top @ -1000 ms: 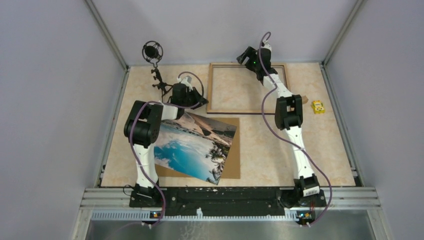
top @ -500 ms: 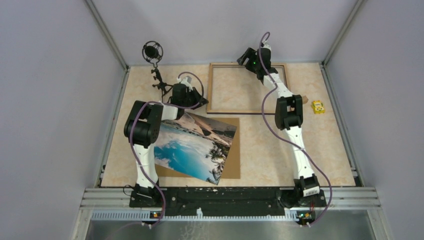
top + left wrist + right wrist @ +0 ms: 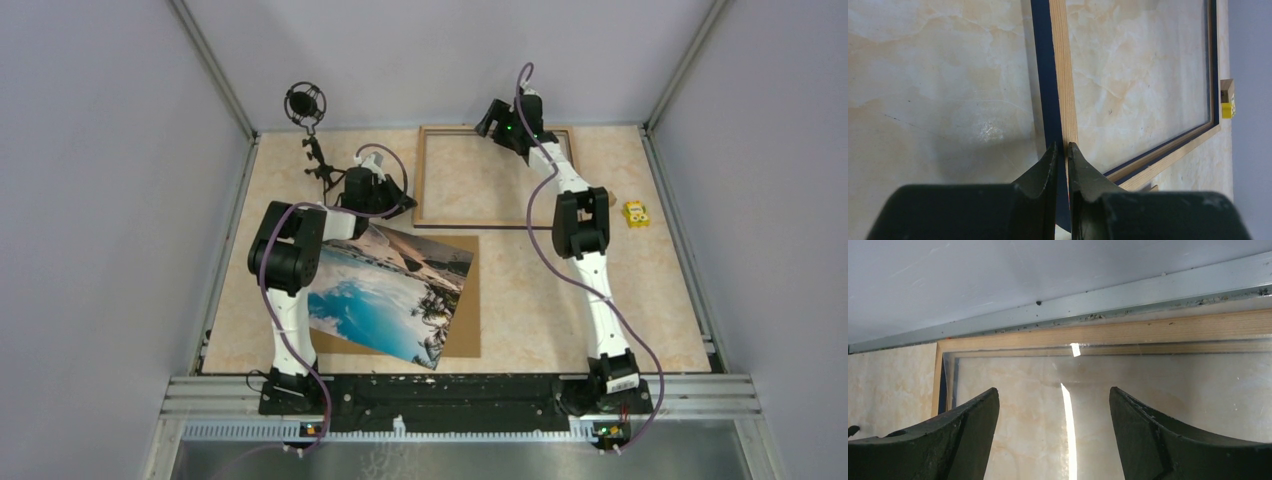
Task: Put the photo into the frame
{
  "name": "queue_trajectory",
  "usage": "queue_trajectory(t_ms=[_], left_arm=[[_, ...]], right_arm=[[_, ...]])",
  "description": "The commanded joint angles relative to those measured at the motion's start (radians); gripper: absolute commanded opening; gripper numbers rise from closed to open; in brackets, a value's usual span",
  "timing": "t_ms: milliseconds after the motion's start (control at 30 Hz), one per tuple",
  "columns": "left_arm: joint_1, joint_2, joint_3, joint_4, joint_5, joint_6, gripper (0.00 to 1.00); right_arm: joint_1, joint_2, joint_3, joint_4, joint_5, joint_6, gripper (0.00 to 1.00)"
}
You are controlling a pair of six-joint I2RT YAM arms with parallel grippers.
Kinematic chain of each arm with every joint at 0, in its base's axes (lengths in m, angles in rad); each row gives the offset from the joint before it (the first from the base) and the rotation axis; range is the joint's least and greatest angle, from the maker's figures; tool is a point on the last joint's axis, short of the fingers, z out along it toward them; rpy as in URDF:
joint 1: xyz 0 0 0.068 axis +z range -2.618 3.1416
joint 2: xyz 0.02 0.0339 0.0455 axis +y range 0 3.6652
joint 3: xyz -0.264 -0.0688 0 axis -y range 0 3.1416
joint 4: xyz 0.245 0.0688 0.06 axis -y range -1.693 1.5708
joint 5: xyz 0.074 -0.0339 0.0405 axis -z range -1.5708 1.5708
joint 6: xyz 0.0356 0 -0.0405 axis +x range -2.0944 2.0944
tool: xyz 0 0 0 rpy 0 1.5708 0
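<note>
The frame (image 3: 470, 226) lies at the back middle of the table, light wood side up, with a clear pane in it. My left gripper (image 3: 403, 206) is at its near left corner. In the left wrist view the jaws (image 3: 1063, 146) are shut on the left rail of the frame (image 3: 1063, 75). My right gripper (image 3: 490, 117) hovers open over the far rail of the frame (image 3: 1148, 332), its fingers (image 3: 973, 425) wide apart with nothing between them. The photo (image 3: 385, 290) rests tilted on a brown backing board (image 3: 465, 325) near the left arm, apart from both grippers.
A small yellow object (image 3: 635, 213) sits right of the frame, beside the right arm's elbow. A black stand with a round head (image 3: 305, 105) rises at the back left corner. Grey walls and metal rails close in the table on three sides.
The right arm has shifted slightly over the frame's far rail. The left gripper, the frame and the photo have not moved.
</note>
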Motion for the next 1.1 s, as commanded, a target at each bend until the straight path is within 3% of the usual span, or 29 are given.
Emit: queue_trajectory(t_ms=[0,100,233,467,667,933,1067], left_arm=[[-0.017,-0.023,-0.026,-0.044,0.016,0.017,0.15],[-0.017,-0.024,-0.014,-0.062,0.012,0.033,0.18],[-0.017,-0.045,-0.008,-0.09,-0.016,0.066,0.27],[-0.021,-0.058,-0.007,-0.091,-0.04,0.087,0.51],[-0.025,-0.059,-0.006,-0.084,-0.049,0.093,0.54],[-0.027,-0.067,-0.018,-0.052,-0.021,0.094,0.64],[-0.028,-0.07,-0.027,-0.036,-0.013,0.084,0.65]], right_arm=[[0.005,-0.129,0.017,-0.116,-0.023,-0.052,0.8],[-0.008,-0.239,-0.029,-0.224,0.003,-0.119,0.82],[-0.027,-0.455,-0.267,-0.283,0.073,-0.201,0.85],[-0.144,-0.712,-0.655,-0.252,0.012,-0.167,0.85],[-0.178,-0.836,-0.79,-0.33,0.085,-0.204,0.84],[-0.178,-1.07,-1.112,-0.305,0.278,-0.006,0.84],[-0.17,-1.142,-1.325,-0.208,0.155,0.198,0.83]])
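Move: The frame's near right corner lies about 24 cm back and 19 cm right of the open right hand, some 5 cm lower; the far bar is roughly 4 cm ahead of this hand, and the wooden block 17 cm back and 23 cm right, the yellow toy 20 cm back and 29 cm right. The left hand still has the left bar between its fingers, its near left corner about 5 cm back; the photo's middle is some 22 cm back and 6 cm left. Back and to the right, the open right hand travels from just inside the far bar towards the frame's near right corner, about 26 cm back and 17 cm across, arching up some 11 cm over the frame before coming down, fingers tipping over 20 degrees further down. Meanwhile the left fingers open, letting go of the left bar, that hand barely shifting. ##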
